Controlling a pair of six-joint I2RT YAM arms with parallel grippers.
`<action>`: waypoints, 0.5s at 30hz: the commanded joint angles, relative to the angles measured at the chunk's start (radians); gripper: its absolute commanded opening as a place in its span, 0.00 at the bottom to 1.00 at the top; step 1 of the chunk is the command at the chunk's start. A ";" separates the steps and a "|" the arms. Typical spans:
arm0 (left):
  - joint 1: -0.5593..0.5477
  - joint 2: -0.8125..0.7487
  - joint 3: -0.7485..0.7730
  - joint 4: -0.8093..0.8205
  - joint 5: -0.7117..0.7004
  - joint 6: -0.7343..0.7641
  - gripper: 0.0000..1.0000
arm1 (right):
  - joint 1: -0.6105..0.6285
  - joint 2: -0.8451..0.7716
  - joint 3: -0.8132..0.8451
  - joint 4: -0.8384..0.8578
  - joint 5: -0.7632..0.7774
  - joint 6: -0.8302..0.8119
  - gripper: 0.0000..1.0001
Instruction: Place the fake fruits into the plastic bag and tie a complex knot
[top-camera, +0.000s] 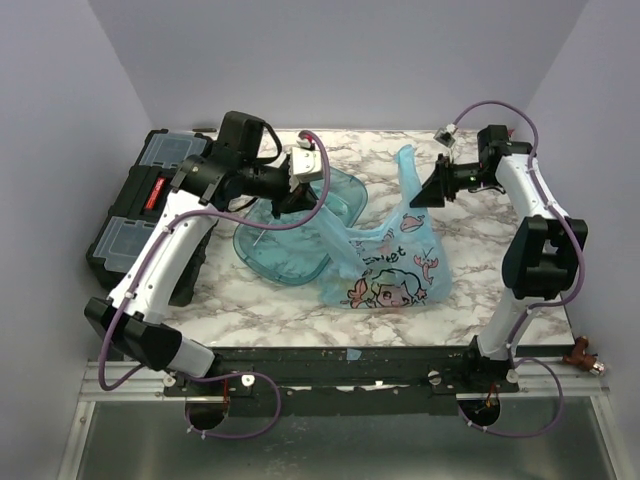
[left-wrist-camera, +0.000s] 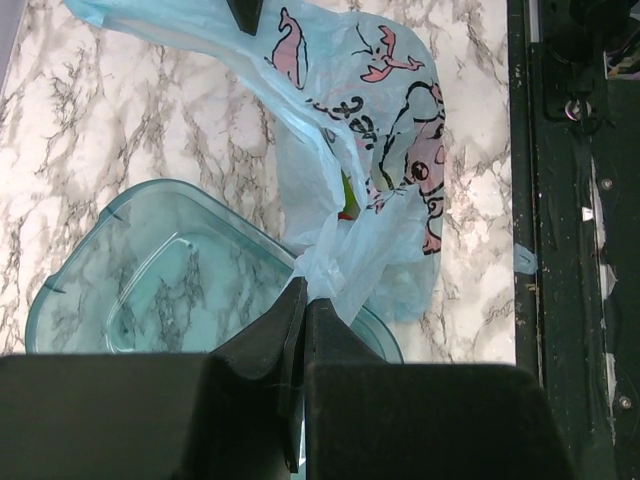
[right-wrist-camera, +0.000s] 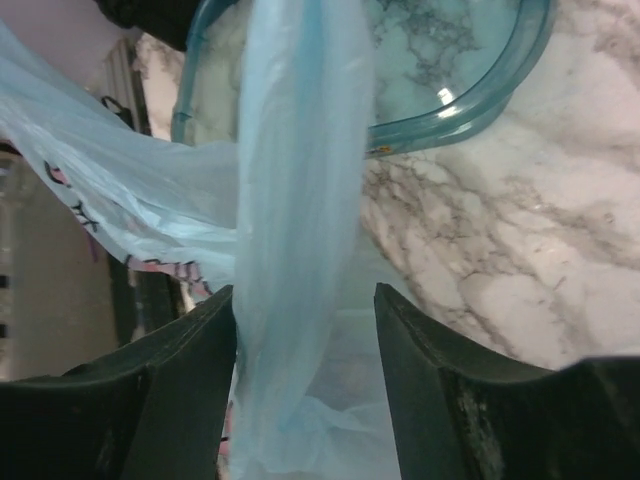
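The light-blue plastic bag (top-camera: 392, 272) with its cartoon print lies on the marble table, and its two handles are drawn up and apart. My left gripper (left-wrist-camera: 304, 292) is shut on one handle, above the teal tray. The other handle (right-wrist-camera: 298, 190) hangs between the fingers of my right gripper (right-wrist-camera: 305, 305), which stands open; the strip touches the left finger only. In the top view the right gripper (top-camera: 424, 196) sits just right of that raised handle (top-camera: 406, 165). Of the fake fruits, only a green and red bit (left-wrist-camera: 347, 203) shows through the bag. No knot is in view.
A clear teal oval tray (top-camera: 270, 250) lies left of the bag, under my left gripper. A black toolbox (top-camera: 135, 205) stands at the table's left edge. The table's dark front rail (top-camera: 340, 360) runs along the near edge.
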 joint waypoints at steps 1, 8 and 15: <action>-0.005 0.032 0.059 -0.037 0.006 0.021 0.00 | 0.036 -0.014 -0.027 -0.048 -0.091 0.000 0.49; -0.077 0.107 0.197 -0.088 -0.117 0.043 0.00 | 0.186 -0.232 -0.185 0.246 0.132 0.236 0.01; -0.177 0.159 0.233 0.029 -0.145 0.013 0.00 | 0.272 -0.350 -0.216 0.315 0.217 0.302 0.07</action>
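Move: The upright blue bag strap stands between the right gripper's open fingers, about 1 cm to its left and level with it. From there the printed bag body lies some 15 cm back, 3 cm left and 14 cm below; the clear blue bin is 26 cm left, 3 cm back and 16 cm down. From the left gripper, shut on gathered film, the strap is roughly 21 cm right, 1 cm ahead and 10 cm lower. Shut the right gripper on the bag strap, already easing left, and draw it some 10 cm diagonally left and back towards the left gripper, lifting a few centimetres only at the end. Keep the left fingers clamped on their film and bring that hand about 4 cm right to meet it, rising slightly late on. ##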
